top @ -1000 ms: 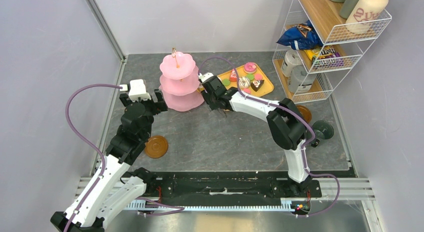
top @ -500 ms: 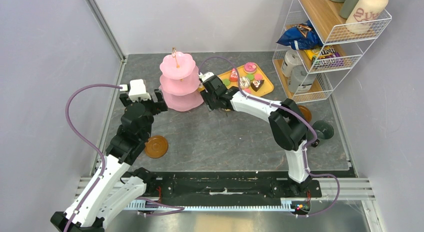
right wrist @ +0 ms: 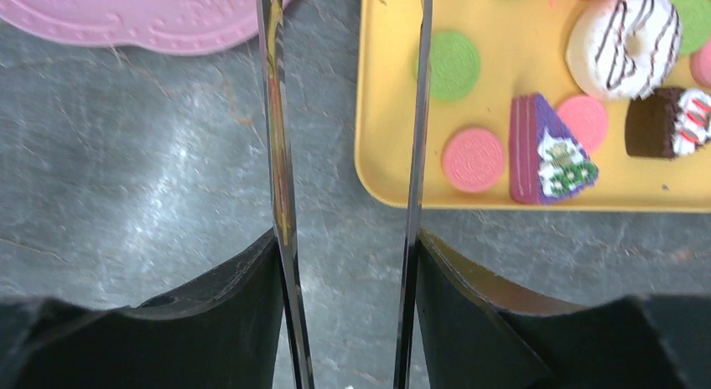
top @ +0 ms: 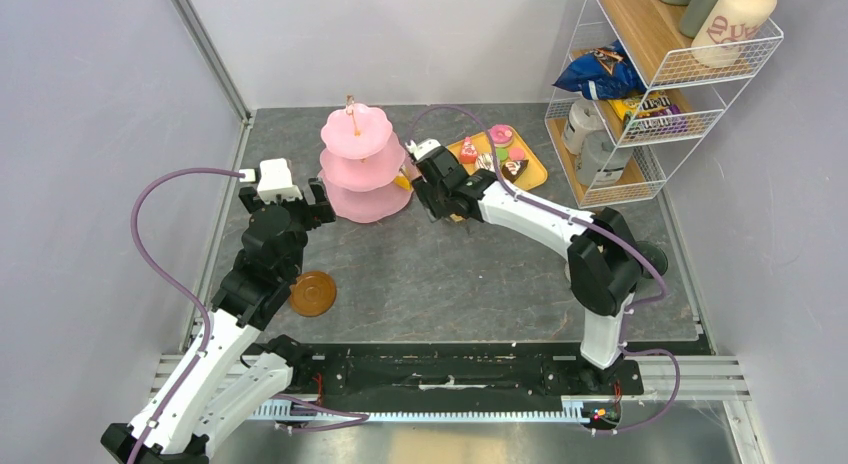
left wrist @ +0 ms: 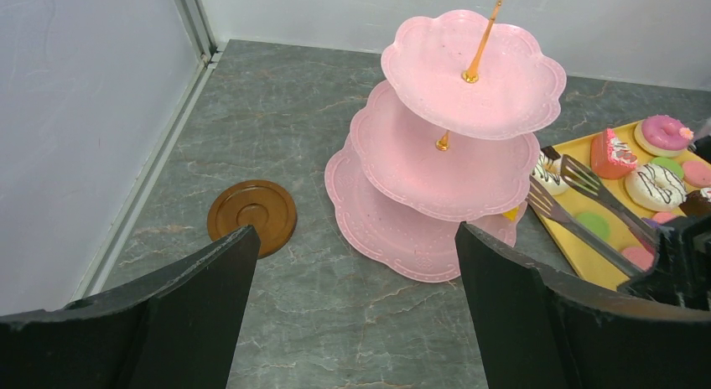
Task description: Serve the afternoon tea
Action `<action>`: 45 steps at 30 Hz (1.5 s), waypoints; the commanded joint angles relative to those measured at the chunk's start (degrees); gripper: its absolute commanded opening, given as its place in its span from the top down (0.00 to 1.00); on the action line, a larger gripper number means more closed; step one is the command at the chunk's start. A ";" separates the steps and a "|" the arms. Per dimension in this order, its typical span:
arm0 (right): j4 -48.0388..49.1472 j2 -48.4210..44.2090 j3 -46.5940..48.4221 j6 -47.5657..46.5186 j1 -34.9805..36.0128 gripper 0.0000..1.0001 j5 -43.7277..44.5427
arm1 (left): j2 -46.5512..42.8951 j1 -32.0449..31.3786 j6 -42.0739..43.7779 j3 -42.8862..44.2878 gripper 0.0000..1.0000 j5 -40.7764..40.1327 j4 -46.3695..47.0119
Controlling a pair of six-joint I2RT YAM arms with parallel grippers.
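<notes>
The pink three-tier stand (top: 357,164) (left wrist: 453,146) stands at the back of the table, with a small yellow piece (left wrist: 511,213) at its bottom tier's right edge. To its right the yellow tray (top: 533,172) (right wrist: 503,87) holds a purple cake wedge (right wrist: 549,150), a white donut (right wrist: 625,28), a green macaron (right wrist: 453,64) and a pink macaron (right wrist: 474,158). My right gripper (top: 440,196) (right wrist: 348,246) holds metal tongs (right wrist: 277,154) (left wrist: 587,184); their arms are spread and carry nothing, and they reach over the tray's left edge. My left gripper (top: 300,199) (left wrist: 356,234) is open, left of the stand.
A brown saucer (top: 312,293) (left wrist: 251,215) lies on the table by the left arm. At the back right a wire shelf (top: 650,84) carries a blue crisp bag (top: 598,74), a yellow candy packet (top: 645,109) and a cream bottle (top: 735,24). Walls close in on the left and back.
The right gripper has drawn away from the stand toward the tray, its elbow swinging right, and the tongs have spread wider. The left arm has not moved.
</notes>
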 commanded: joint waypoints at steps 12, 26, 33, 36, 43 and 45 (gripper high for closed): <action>-8.51 -15.22 -9.43 2.05 -7.07 0.39 4.88 | -0.58 0.27 -1.61 0.08 0.05 0.36 2.15; -10.61 -21.44 -16.06 2.48 -16.18 0.37 -2.94 | -0.44 0.27 -1.70 -0.01 0.05 0.85 2.15; -10.44 -19.81 -16.64 1.40 -18.46 0.36 -7.47 | -0.29 0.21 -1.70 0.01 0.05 1.14 2.22; -10.28 -19.06 -16.64 1.02 -19.15 0.36 -8.13 | -0.29 0.25 -1.69 0.01 0.05 1.06 2.22; -9.42 -16.74 -16.72 -0.26 -20.21 0.35 -10.50 | -0.35 0.21 -1.70 -0.01 0.05 1.15 2.27; -9.13 -16.09 -16.73 -0.54 -20.19 0.35 -11.16 | -0.33 0.21 -1.70 -0.01 0.05 1.15 2.20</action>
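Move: The right hand holds the tongs; the purple cake slice lies about 15 cm to its right, 5 cm ahead and 12 cm below. From the same hand, the pink macaron is about 11 cm right and 2 cm ahead, the striped donut 15 cm right and 12 cm ahead, and the yellow slice on the cake stand 5 cm left and 8 cm ahead. From the left hand, the purple slice is some 35 cm right, 13 cm ahead and 28 cm below. Keep the tongs in the right gripper and swing them away from the cake stand, about 17 cm right and slightly back, over the near side of the tray towards the purple slice. Rise some 3 cm on the way, then sink about 4 cm while turning the wrist roughly 15 degrees clockwise and tipping it further down, so the tong heads come close to the slice. ##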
